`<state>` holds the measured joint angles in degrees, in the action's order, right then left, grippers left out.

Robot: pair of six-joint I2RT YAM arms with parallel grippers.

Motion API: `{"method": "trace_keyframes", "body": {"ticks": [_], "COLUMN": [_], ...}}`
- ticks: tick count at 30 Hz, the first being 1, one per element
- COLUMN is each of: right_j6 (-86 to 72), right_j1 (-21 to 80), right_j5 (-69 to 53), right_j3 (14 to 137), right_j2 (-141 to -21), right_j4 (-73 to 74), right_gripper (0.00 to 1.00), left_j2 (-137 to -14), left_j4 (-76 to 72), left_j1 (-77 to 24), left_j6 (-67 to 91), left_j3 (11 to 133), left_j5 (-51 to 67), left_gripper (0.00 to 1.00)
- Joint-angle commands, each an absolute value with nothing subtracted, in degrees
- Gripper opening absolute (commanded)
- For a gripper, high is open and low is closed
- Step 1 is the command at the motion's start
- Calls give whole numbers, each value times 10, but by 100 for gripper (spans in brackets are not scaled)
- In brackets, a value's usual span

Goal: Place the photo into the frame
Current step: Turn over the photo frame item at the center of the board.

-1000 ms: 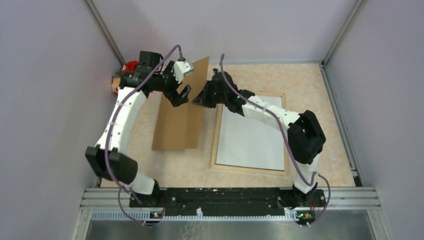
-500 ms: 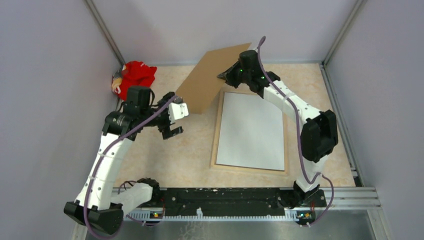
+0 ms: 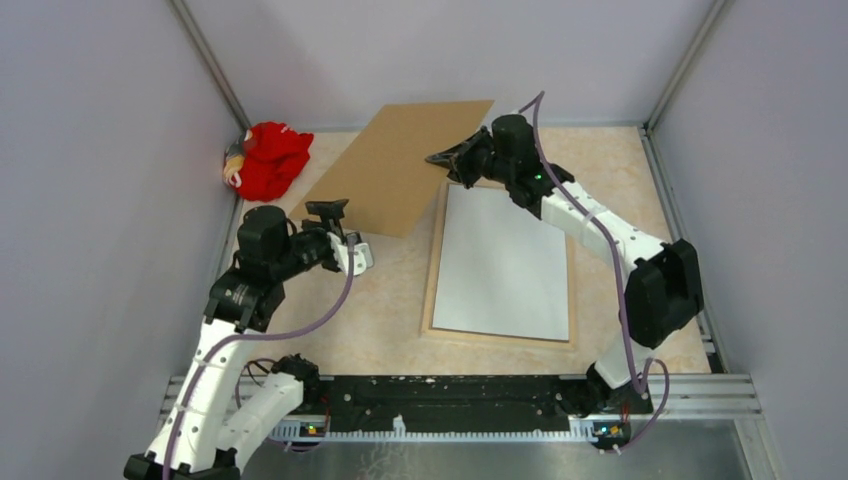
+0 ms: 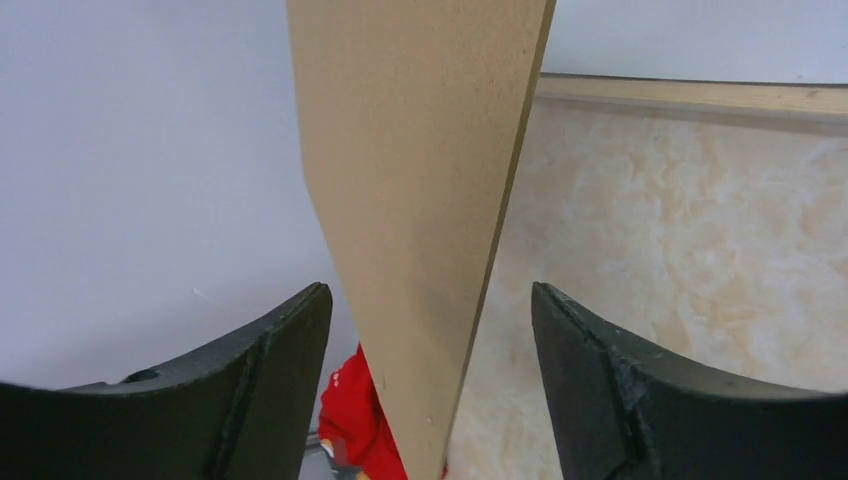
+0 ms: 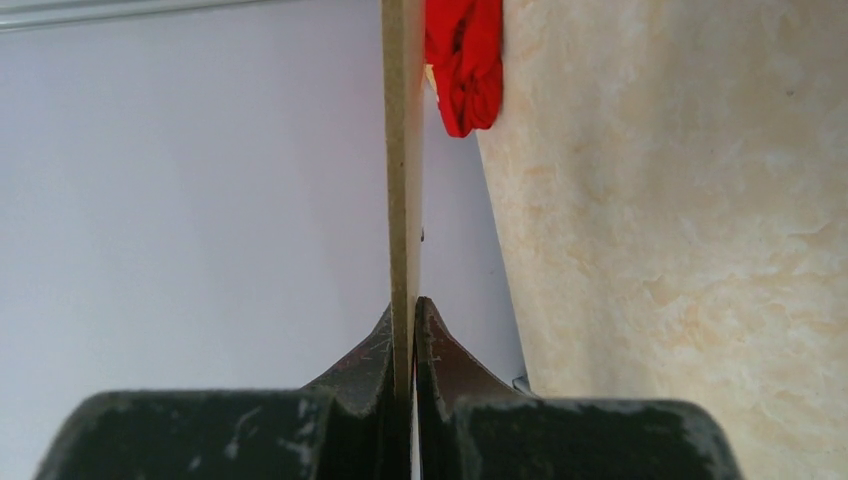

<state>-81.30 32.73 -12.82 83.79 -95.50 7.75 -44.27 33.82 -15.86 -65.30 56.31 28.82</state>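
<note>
The frame (image 3: 432, 268) lies rear side up on the table, its light wood edges showing. Inside it lies the photo (image 3: 505, 262), plain white back up. My right gripper (image 3: 447, 160) is shut on the right edge of a plain brown backing board (image 3: 400, 165) and holds it tilted in the air, left of the frame's far end. In the right wrist view the board (image 5: 403, 150) runs edge-on between the closed fingers of that gripper (image 5: 406, 305). My left gripper (image 3: 335, 212) is open at the board's near-left corner. The board (image 4: 420, 150) stands between its fingers (image 4: 275, 380) without touching them.
A red cloth toy (image 3: 268, 158) lies in the far left corner by the wall, also in the left wrist view (image 4: 360, 425) and the right wrist view (image 5: 465, 60). Grey walls close in three sides. A metal rail (image 3: 460, 390) runs along the near edge.
The right arm has lifted the board off the table and swung it back and flatter. The left arm has drawn back toward the near left, its fingers closing slightly.
</note>
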Motion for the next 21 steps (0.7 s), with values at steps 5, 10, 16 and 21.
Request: {"method": "trace_keyframes", "body": {"ticks": [5,10,16,21], "right_j6": [-875,-877,-738,-436], "right_j1": [356,363,347,307], "right_j5": [-169,-169,-249,-407], "right_j3": [818,811,846,909], "right_j2": [-888,-879,-880,-863], "right_j4": [-65,-69,-38,132], "right_gripper": [0,0,30,52], "left_j2": [-411,-377,-367,-378], "left_j4": [249,170,113,123], "left_j1": [-163,-162,-163,-163], "left_j6": [-745,-753,-717,-673], "left_j3": [515,486,482,514], "left_j5": [267,248,249,276], "left_gripper": [64,35,0,0]}}
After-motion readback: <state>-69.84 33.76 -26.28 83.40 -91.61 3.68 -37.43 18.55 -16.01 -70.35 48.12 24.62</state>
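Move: The brown backing board hangs aslant in the right grip: its middle is about 6 cm left and 1 cm back of the right hand at much the same height, and about 10 cm ahead and 7 cm right of the left hand. Its near edge is already between the open left fingers. The wooden frame lies roughly 30 cm right, 1 cm ahead and 29 cm below the left hand; the red cloth some 22 cm ahead, 18 cm left and 27 cm below. Shut the wide-open left fingers on the board's near edge and pinch it, easing about 1 cm forward and left, then lifting 3 cm as the fingertips tip up nearly 20 degrees. Meanwhile draw the right hand back about 5 cm, rising 4 cm and drifting left with the board; once the left grip is shut, open the right fingers about halfway, turning that wrist counter-clockwise. ##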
